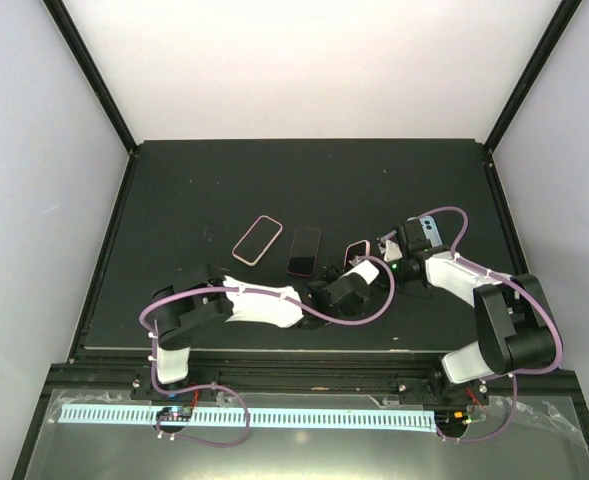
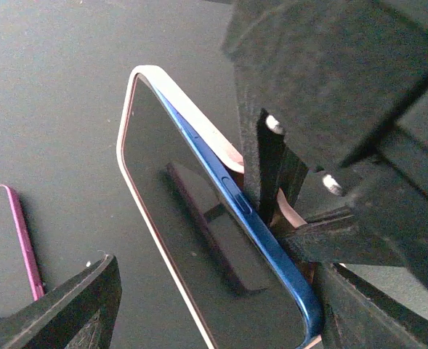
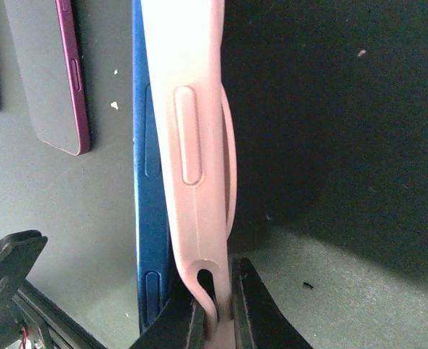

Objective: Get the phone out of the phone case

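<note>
The blue phone (image 2: 221, 240) with a black screen sits partly in a pale pink case (image 3: 192, 109); its right edge (image 2: 272, 240) has come out of the case. In the top view the phone and case (image 1: 357, 250) stand between the two grippers at mid-table. My right gripper (image 3: 221, 313) is shut on the case's edge, and the blue phone's side (image 3: 147, 189) shows left of it. My left gripper (image 2: 217, 298) is open, with its fingers (image 2: 83, 305) on either side of the phone's near end and a gap on the left. In the top view the left gripper (image 1: 336, 290) sits just before the phone and the right gripper (image 1: 392, 255) just right of it.
A dark phone with a magenta rim (image 1: 304, 250) lies left of the work, and also shows in the right wrist view (image 3: 50, 73). A pink-rimmed phone or case (image 1: 257, 240) lies further left. A light blue object (image 1: 430, 226) shows behind the right wrist. The dark mat (image 1: 274, 180) lies flat.
</note>
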Robot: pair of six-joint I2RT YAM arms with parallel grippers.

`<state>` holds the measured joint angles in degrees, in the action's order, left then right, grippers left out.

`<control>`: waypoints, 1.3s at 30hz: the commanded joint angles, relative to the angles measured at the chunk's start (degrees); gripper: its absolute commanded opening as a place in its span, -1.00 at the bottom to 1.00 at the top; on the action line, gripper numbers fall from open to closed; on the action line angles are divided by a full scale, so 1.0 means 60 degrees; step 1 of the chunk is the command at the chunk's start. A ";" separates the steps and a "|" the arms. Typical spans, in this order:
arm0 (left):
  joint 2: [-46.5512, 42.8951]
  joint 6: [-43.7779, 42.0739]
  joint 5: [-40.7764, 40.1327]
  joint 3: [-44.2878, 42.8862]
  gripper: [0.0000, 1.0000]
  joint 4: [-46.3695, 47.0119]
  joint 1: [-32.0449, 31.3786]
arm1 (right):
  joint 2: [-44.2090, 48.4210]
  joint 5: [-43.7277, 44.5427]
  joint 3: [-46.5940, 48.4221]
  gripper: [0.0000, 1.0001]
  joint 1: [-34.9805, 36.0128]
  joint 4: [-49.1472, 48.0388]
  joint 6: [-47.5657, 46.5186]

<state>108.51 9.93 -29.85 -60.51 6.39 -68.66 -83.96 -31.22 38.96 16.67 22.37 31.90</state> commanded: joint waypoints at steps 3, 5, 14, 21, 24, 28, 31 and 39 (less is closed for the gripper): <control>-0.0096 -0.1383 -0.0733 -0.0756 0.45 -0.0974 0.0018 | 0.0060 -0.0343 -0.0011 -0.98 0.0015 -0.0278 -0.0031; -0.0192 -0.1581 -0.0817 -0.1025 0.46 -0.1565 0.0010 | 0.0069 -0.0461 0.0023 -0.98 -0.0053 -0.0308 0.0023; 0.0214 -0.1928 -0.0699 -0.1796 0.47 -0.2875 0.0018 | 0.0050 -0.1843 0.0344 -0.98 -0.0217 -0.0508 0.0286; -0.0062 -0.2474 -0.1447 -0.1509 0.46 -0.2809 0.0060 | 0.0634 -0.2974 0.0215 -0.98 -0.0439 -0.1120 0.0701; -0.0234 -0.2580 -0.1744 -0.1259 0.46 -0.2575 0.0151 | 0.0945 -0.3237 -0.0099 -0.98 -0.0470 -0.1653 0.1061; -0.0270 -0.2832 -0.2792 -0.1183 0.31 -0.2492 0.0255 | 0.1126 -0.3731 -0.0267 -0.98 -0.0478 -0.2101 0.1319; -0.0487 -0.2899 -0.2906 -0.1113 -0.03 -0.2267 0.0367 | 0.1149 -0.3873 -0.0253 -0.98 -0.0478 -0.2142 0.1377; -0.1053 -0.3356 -0.2759 -0.1010 -0.64 -0.1485 0.0370 | 0.1325 -0.3676 -0.0385 -0.98 -0.0478 -0.2245 0.1368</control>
<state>104.88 -8.08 -40.42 -67.22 -4.25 -68.75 -78.67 -46.68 37.45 13.45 7.99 40.25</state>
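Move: The blue-edged phone, propped in its pink case, has its near end between your open left fingers. Its middle is about 5 cm ahead of that hand, 1 cm to its right and 3 cm below. From the right gripper, already pinching the case wall, it lies about 1 cm ahead, 3 cm left and 2 cm below. The dark phone lies on the table some 15 cm left and 1 cm farther out than the phone's middle; the light-blue case lies about 18 cm right and 6 cm farther out. Keep the right gripper pinching the pink case's long wall and raise it about 7 cm, slowly at first, easing forward and left, its left side rolling up some 20 degrees. Bring the left gripper up with it about 5 cm and slightly forward, rolling its left side up and lifting its fingertips; late in the rise, close its wide-open fingers around the phone's near end, one on the screen side, the other between phone and case. ##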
